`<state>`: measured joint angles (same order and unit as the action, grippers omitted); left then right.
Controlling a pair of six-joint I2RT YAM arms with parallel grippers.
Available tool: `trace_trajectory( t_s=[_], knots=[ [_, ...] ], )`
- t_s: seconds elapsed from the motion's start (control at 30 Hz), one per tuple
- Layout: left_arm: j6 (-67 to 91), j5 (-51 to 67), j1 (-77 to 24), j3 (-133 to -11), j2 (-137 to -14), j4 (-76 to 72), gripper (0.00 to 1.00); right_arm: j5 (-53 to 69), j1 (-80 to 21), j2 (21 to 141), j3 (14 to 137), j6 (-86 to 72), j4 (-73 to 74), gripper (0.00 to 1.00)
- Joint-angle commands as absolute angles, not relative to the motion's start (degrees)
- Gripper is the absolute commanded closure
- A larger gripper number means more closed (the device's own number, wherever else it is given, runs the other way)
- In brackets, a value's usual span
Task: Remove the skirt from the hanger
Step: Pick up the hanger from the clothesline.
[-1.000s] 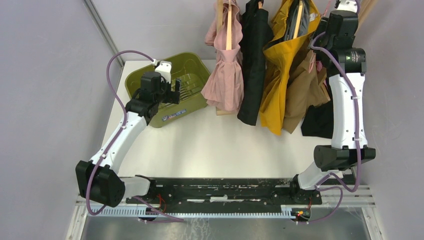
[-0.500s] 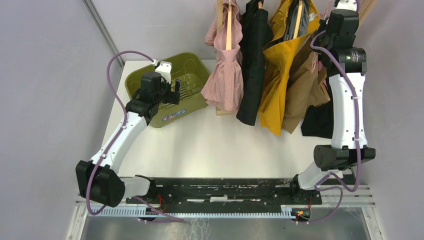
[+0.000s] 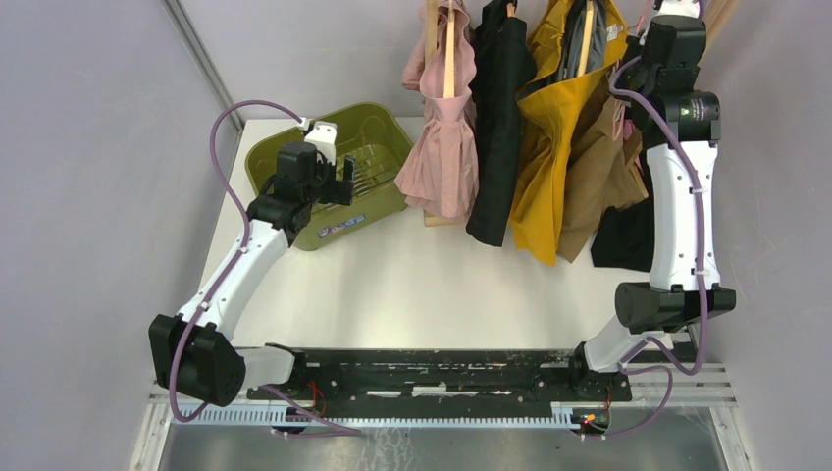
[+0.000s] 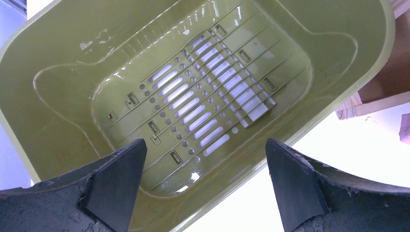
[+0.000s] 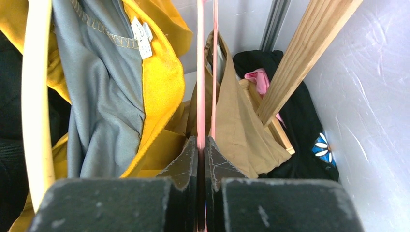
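A tan skirt (image 5: 238,126) hangs from a thin pink hanger (image 5: 200,72) at the right end of the rack, between a yellow garment (image 5: 159,82) and a black one (image 5: 309,145). My right gripper (image 5: 202,145) is shut on the pink hanger's rod just above the skirt. From above, the right gripper (image 3: 673,41) is high at the back right, over the tan skirt (image 3: 600,177). My left gripper (image 4: 205,145) stands open and holds nothing, hovering above the green basket (image 4: 338,72); from above the left gripper (image 3: 345,183) is over the basket's middle.
A slanted wooden rack post (image 5: 302,53) rises just right of the hanger. Pink (image 3: 443,147), black (image 3: 498,118) and yellow (image 3: 549,147) garments hang along the back. The green basket (image 3: 388,123) sits at the back left. A grey wall (image 5: 372,96) is close on the right.
My right gripper has closed onto the pink hanger. The yellow and tan garments have shifted slightly. The left arm has stayed still.
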<state>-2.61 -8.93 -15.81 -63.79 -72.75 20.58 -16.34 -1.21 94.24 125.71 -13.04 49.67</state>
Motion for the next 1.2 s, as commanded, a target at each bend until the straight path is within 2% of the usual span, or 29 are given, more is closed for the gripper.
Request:
trace_trajectory(
  t_s=[0.0, 0.33, 0.63, 0.93, 1.17],
  knots=[
    [-3.97, -9.91, -15.56, -63.94, -71.71, 17.56, 0.00, -16.91, -1.14, 92.44, 130.99, -11.08, 44.76, 0.99],
    [-3.48, -8.55, -15.60, -65.78, -72.77, 17.23, 0.00, -18.03, -1.14, 88.65, 130.89, -8.28, 41.66, 0.99],
    [-3.53, -9.25, -15.56, -64.60, -71.68, 17.55, 0.00, -17.53, -1.14, 90.92, 129.05, -9.21, 41.09, 0.99],
    [-3.88, -9.29, -15.62, -64.33, -71.39, 17.19, 0.00, -17.94, -1.23, 90.02, 134.75, -7.87, 40.48, 0.99],
    [-3.90, -8.75, -15.67, -64.42, -71.11, 17.23, 0.00, -17.52, -1.22, 88.12, 134.70, -7.84, 40.25, 0.99]
  ],
)
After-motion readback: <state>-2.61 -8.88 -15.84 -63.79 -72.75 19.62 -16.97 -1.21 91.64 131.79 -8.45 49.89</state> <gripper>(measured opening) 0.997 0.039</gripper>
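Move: The right hand already pinches the pink hanger in its closed fingers. The brown skirt hangs about 20 cm below this hand and some 2 cm to its left, neither ahead nor back. The yellow skirt's hanger is level fore and aft, about 8 cm left and 3 cm lower; the wooden post stands roughly 8 cm ahead, 7 cm right. From the idle left hand, the pink hanger is some 55 cm right, 8 cm ahead and 20 cm up. Keeping its pinch on the pink hanger, the right hand lifts it about 5.5 cm while drawing back 3. ##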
